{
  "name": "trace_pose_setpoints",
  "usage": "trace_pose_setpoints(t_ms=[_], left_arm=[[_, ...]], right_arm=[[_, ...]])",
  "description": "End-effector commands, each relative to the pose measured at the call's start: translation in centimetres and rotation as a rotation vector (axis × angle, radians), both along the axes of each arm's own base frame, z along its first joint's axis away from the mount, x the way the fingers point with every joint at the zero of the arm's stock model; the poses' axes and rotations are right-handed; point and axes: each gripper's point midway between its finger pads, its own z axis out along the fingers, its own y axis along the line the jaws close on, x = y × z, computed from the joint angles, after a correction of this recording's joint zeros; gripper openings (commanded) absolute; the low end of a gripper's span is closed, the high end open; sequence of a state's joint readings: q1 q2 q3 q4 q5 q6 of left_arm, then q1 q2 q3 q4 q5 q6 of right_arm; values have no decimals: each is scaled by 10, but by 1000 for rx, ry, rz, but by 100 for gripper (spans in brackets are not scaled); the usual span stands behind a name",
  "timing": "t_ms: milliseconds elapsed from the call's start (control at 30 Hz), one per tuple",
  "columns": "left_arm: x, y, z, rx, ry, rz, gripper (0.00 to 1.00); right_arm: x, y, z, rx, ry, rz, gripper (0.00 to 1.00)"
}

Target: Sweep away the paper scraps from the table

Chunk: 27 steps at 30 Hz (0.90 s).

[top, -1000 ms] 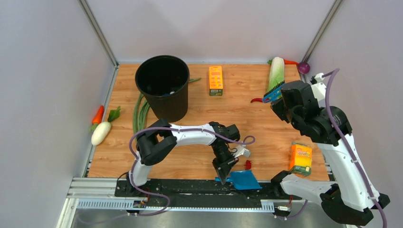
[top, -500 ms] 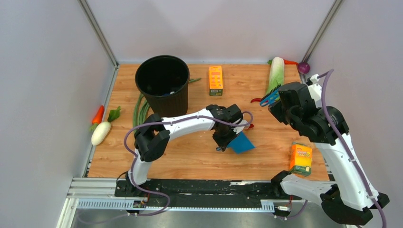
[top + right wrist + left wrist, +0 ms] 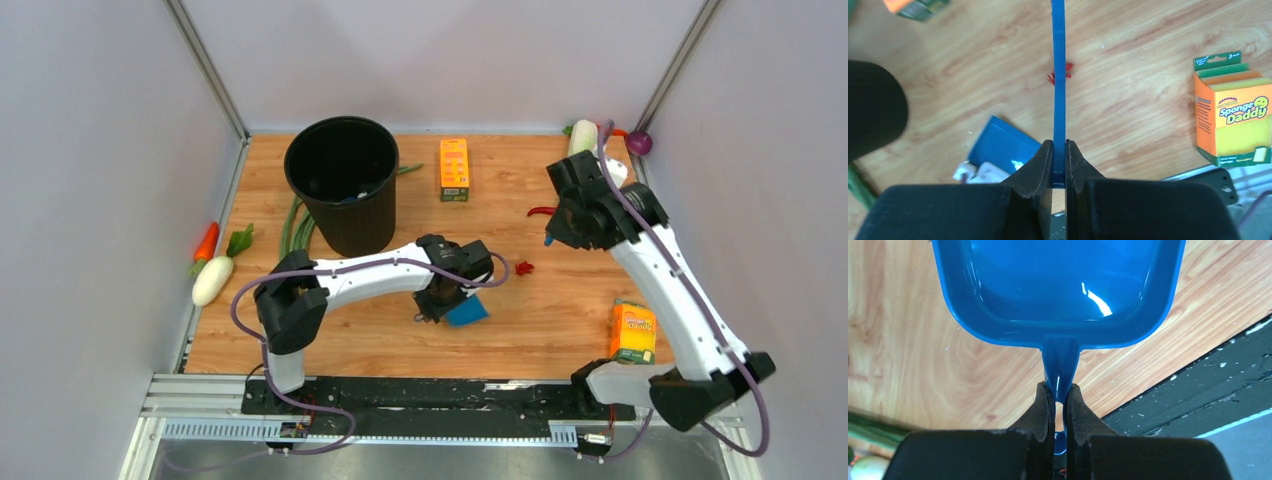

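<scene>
One red paper scrap [image 3: 523, 267] lies on the wood table [image 3: 560, 320] near its middle; in the right wrist view this paper scrap [image 3: 1067, 66] sits just behind the brush blade. My left gripper [image 3: 437, 300] is shut on the handle of a blue dustpan [image 3: 466, 312], held low to the left of the scrap. The left wrist view shows the dustpan [image 3: 1058, 285] with nothing in it and my left gripper [image 3: 1060, 390] clamped on its handle. My right gripper [image 3: 556, 232] is shut on a thin blue brush [image 3: 1058, 75], above and right of the scrap.
A black bucket [image 3: 342, 180] stands at the back left, with green beans [image 3: 295, 235] beside it. An orange box [image 3: 454, 168], a red chili [image 3: 541, 211], a cabbage [image 3: 583, 140] and a purple ball [image 3: 640, 143] lie at the back. A sponge box [image 3: 632, 333] sits front right. A black rail [image 3: 420, 395] runs along the near edge.
My left gripper carried the dustpan from the front rail back onto the wood, then a little left. My right arm came down lower with the brush.
</scene>
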<state>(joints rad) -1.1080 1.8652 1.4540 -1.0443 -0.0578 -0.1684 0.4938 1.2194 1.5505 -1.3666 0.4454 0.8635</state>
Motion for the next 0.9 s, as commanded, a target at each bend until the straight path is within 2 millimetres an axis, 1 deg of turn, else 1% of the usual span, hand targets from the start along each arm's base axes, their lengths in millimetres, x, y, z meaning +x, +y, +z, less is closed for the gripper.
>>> trace_pose_setpoints(t_ms=[0,67,133,200,267,300,367,467,500,567,633,700,800,833,867], left_arm=[[9,21,17,35,-82,28,0],[8,26,19,50,-88,26,0],[11,32,20,66,-103,32,0],[12,37,23,74,-105,48,0],[13,42,26,76,-105,56,0],[12,44,29,76,-107,59,0],[11,48,33,78,-111,58,0],[10,55,37,89,-115,58,0],[10,57,39,90,-116,58,0],[9,58,41,87,-115,60,0],[8,58,44,83,-114,60,0],[9,58,48,87,-119,62,0],[10,55,53,72,-124,67,0],[10,55,54,71,-121,65,0],[10,53,54,67,-120,64,0]], right_arm=[[6,19,-39,-49,202,280,0],[4,35,-57,-27,286,402,0],[3,44,-73,-21,366,471,0],[2,42,-85,-52,433,493,0],[2,32,-91,-113,488,477,0],[2,32,-94,-122,499,487,0],[5,33,-90,-121,480,478,0],[9,44,-70,-62,416,492,0],[10,44,-66,-70,400,490,0],[11,35,-62,-100,381,483,0],[6,28,-67,-115,391,460,0],[0,9,-77,-166,417,395,0],[2,-27,-91,-266,465,288,0],[4,-36,-94,-275,479,250,0],[5,-36,-99,-267,493,235,0]])
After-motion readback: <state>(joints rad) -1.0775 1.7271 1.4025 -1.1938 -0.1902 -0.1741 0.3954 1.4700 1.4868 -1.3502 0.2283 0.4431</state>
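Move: The last red paper scrap lies about 5 cm ahead and 5 cm to the left of the right hand, some 26 cm below it. From that hand, the blue dustpan is about 17 cm left and 6 cm back, the red chili about 17 cm ahead and 1 cm left, and the sponge box 12 cm back and 17 cm right. From the left hand, the scrap is roughly 13 cm ahead, 20 cm right and 6 cm lower. Downwards goes the right hand with the brush, some 10 cm at first while swinging about 4 cm left, then easing up a little and back right beside the scrap; its wrist tips down and turns counter-clockwise, each 20 degrees or so. The left hand, still gripping the dustpan, draws left and somewhat up, away from the scrap. ##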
